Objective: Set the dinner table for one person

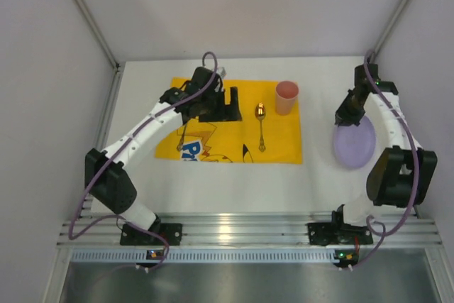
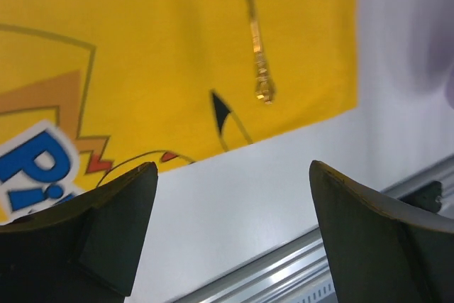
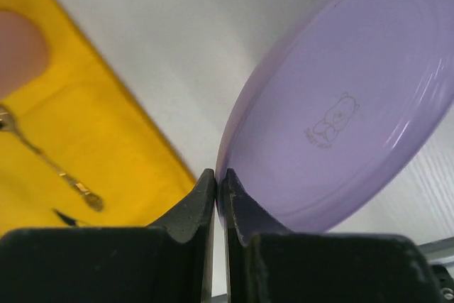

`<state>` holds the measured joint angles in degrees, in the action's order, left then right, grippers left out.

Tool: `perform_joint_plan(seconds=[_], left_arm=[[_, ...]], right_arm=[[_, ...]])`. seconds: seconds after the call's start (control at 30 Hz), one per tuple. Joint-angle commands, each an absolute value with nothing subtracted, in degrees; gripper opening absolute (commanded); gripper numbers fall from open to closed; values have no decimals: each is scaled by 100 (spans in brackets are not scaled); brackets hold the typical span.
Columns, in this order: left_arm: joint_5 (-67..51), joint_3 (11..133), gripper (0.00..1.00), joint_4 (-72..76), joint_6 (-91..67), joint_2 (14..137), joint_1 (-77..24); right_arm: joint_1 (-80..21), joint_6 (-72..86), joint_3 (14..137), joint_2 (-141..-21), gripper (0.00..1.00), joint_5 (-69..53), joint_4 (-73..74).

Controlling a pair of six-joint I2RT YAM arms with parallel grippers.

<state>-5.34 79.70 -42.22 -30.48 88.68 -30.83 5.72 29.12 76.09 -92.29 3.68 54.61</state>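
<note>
The white dinner table (image 1: 234, 186) carries a yellow cartoon-print cloth (image 1: 277, 143). On the cloth lie a gold spoon (image 1: 261, 127) and a pink cup (image 1: 286, 97). My left gripper (image 1: 228, 103) hovers over the cloth's far middle, open and empty. In the left wrist view its jaws (image 2: 234, 168) stand wide apart over the cloth's edge and bare table (image 2: 284, 189), with the spoon's handle (image 2: 257, 54) ahead. My right gripper (image 1: 347, 118) is shut on the rim of a purple plate (image 1: 355, 143), right of the cloth. The right wrist view shows the plate (image 3: 340, 104) tilted and pinched between the fingers (image 3: 220, 175).
A ribbed aluminium rail (image 1: 241, 232) runs along the table's near edge. Grey walls close in the left, right and back. A thin gold utensil (image 1: 182, 136) lies on the cloth's left part, half hidden under my left arm.
</note>
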Motion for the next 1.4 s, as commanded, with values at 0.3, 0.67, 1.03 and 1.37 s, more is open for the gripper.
perform_joint_plan(seconds=[0.3,0.67,1.03,1.37], left_arm=[[358,11267,93,-3876,-2206,10563,-5887],[1766,11672,95,-3744,-1749,11039,-7189],[3022,12032,72,-3753,-1837,11487,-7453],[3550,12252,0,-3823,-1916,11610,-7462]], right_arm=[[132,4209,8191,-7322,0,-922,6442],[132,4280,8930,-7172,0,-1564,7075],[132,4447,8913,-6987,0,-2617,7400],[141,4290,8622,-6890,0,-2927,7427]])
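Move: The purple plate hangs from the closed right fingers by its far-left rim, its middle some 6 cm back and 5 cm right of that hand, about 3 cm lower. The middle of the yellow placemat lies roughly 5 cm ahead and 36 cm left of it, 10 cm below. From the empty left hand, the plate is about 44 cm right, 5 cm back and 10 cm lower; the spoon is 14 cm right and 3 cm ahead, 17 cm below, and the pink cup 22 cm right and 10 cm ahead, 13 cm below. Keeping its pinch on the plate's rim, the right hand lifts it about 17 cm while carrying it left towards the placemat and somewhat back, rolling its left side up some 30 degrees. Meanwhile the wide-open left hand sweeps about 25 cm right, drawing back and rising a little, its fingertips tipping up and turning clockwise, until it meets the plate and shuts its fingers on the rim close beside the right hand's. ##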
